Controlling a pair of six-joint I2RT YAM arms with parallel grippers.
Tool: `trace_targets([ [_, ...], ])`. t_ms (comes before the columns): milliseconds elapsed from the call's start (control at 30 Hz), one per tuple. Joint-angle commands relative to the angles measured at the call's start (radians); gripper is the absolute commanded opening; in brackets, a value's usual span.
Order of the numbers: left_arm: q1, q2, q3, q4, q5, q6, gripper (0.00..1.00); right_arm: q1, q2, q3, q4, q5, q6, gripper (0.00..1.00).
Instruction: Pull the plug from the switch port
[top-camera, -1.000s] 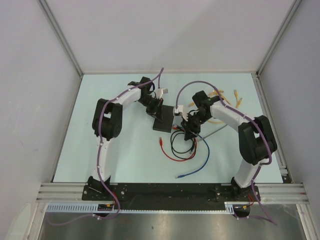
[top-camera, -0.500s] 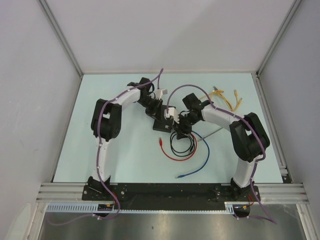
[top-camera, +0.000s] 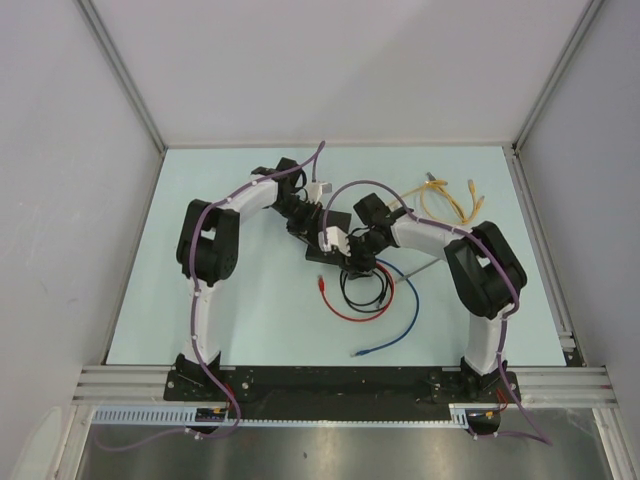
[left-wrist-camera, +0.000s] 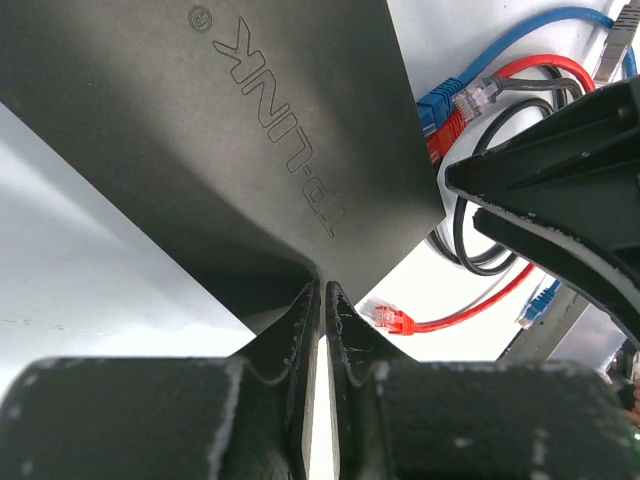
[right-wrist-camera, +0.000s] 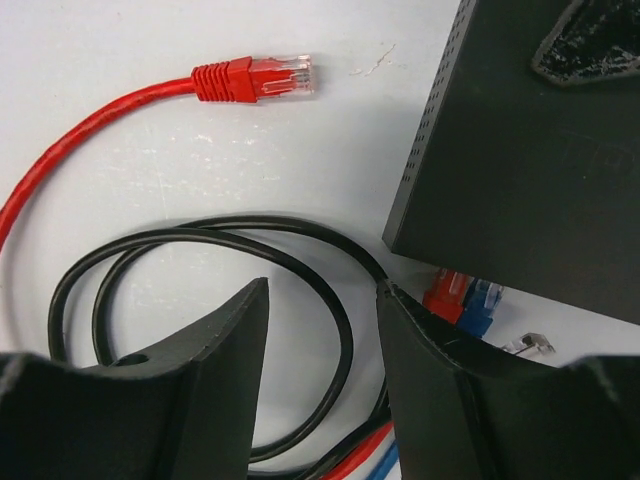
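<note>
The switch is a flat black box with a raised logo, and it lies mid-table largely under both arms. My left gripper is shut, its tips against the switch's top near a corner, with nothing between them. A red plug and a blue plug sit side by side in the ports on its narrow edge. My right gripper is open just in front of that edge. A black cable loops between its fingers, and the right finger is close beside the red plug.
A loose red plug lies on the table near the switch's side. Red, black and blue cables coil in front of the switch. Yellow cables lie at the back right. White walls close in the table on three sides.
My right arm has swung left and in toward the switch's port edge, and its jaws have opened wider. The left gripper has stayed on the switch.
</note>
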Motion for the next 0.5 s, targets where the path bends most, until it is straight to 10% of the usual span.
trace_targets([
  [0,-0.004,-0.039,-0.005,0.006,-0.037,0.029,0.13,0.013,0.007,0.001,-0.002,0.02,-0.077,0.52],
  [267,-0.004,-0.015,0.015,0.006,-0.031,0.021,0.13,0.065,0.065,0.004,-0.013,0.164,-0.127,0.46],
  [467,-0.004,-0.008,0.019,0.001,-0.027,0.02,0.13,0.035,0.03,0.004,-0.044,0.09,-0.138,0.07],
])
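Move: The black cable's strand lies between the right hand's open fingers, straight below the hand point by about 1 cm. Roughly 4 cm ahead sit the red and blue plugs in the switch; the switch's middle is some 6 cm ahead and 4 cm left. The loose red plug lies about 3 cm back and 6 cm left. From the left hand, that strand is about 6 cm back and 7 cm right, 3 cm lower. The right hand sinks about 1 cm, edging left, and closes, its fingertips pinching the black cable. ##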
